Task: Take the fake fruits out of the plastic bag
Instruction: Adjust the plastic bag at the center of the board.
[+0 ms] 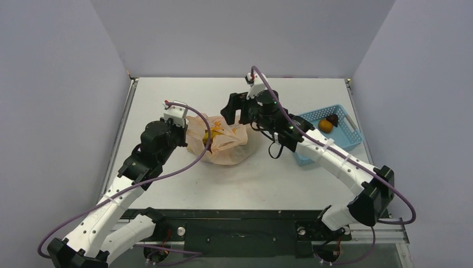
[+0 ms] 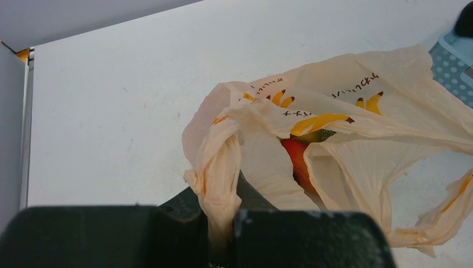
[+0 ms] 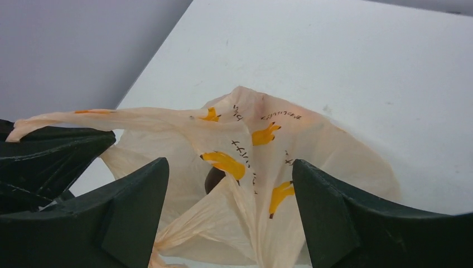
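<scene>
The plastic bag [image 1: 226,146] lies crumpled on the table between the two arms, peach with yellow banana prints. My left gripper [image 1: 188,133] is shut on its twisted handle [image 2: 220,173] and holds that side up. In the left wrist view a red fake fruit [image 2: 295,162] shows through the bag's mouth, with a bit of green [image 2: 321,135] above it. My right gripper [image 1: 237,114] hangs open over the bag's far side. Its fingers [image 3: 134,206] straddle the loose film [image 3: 312,145] without pinching it. A dark fruit [image 3: 213,178] peeks from the opening.
A light blue perforated basket [image 1: 348,137] stands at the right under the right arm, holding an orange fruit [image 1: 325,126] and a dark maroon one [image 1: 332,119]. Grey walls close the table on three sides.
</scene>
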You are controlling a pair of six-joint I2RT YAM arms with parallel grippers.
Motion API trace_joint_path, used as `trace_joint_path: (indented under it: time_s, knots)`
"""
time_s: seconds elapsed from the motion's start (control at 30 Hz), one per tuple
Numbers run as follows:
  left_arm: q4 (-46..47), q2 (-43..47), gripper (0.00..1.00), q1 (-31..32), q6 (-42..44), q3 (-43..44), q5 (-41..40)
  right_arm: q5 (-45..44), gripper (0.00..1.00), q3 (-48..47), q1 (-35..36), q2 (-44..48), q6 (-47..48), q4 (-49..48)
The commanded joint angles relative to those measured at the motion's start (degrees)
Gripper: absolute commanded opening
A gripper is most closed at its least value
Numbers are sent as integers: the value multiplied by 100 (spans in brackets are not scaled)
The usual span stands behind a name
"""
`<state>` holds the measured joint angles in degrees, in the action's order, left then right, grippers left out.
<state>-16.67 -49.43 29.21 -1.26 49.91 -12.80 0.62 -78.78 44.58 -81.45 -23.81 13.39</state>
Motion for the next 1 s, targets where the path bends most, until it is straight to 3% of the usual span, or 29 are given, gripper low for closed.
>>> trace_joint_path:
  time_s: [0.0, 0.07, 0.37, 0.5, 0.97]
  knots:
    - [197, 7, 0, 7, 37, 124, 22, 449, 77, -152, 120, -507, -643, -373]
    - [207, -15, 0, 4, 43, 116, 1, 607, 71, -38, 162, -635, -722, -481]
    - [176, -99, 0, -38, 27, 158, -85, 804, 14, 1893, 355, -110, -478, -1119]
    - [162, -141, 0, -73, 5, 183, -233, 520, 0, 2663, 426, 27, -396, -1177]
    - [188, -104, 0, -100, -4, 148, -326, 50, 0, 3304, 646, 793, -142, -1012]
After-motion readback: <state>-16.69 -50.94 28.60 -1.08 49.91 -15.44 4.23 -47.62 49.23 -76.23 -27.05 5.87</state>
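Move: Below and behind the open right hand, the bag's loose near handle hangs roughly 9 cm back, about straight in line sideways and 22 cm down. The bag's middle lies some 3 cm ahead, 6 cm left and 24 cm below, with the yellow fruit about 4 cm ahead and 9 cm left at the same depth. The left gripper is 17 cm left, 2 cm back and 5 cm lower; from it the near handle lies 21 cm right, 7 cm back and 16 cm down. Swinging slightly left at first, the right hand then sinks about 22 cm and draws back some 9 cm over the bag's near right side, its fingers tipping downward roughly 20 degrees and closing fully on the way. They pinch the loose near handle, and the hand lifts again by nearly 4 cm. The left gripper keeps hold of its own handle. ##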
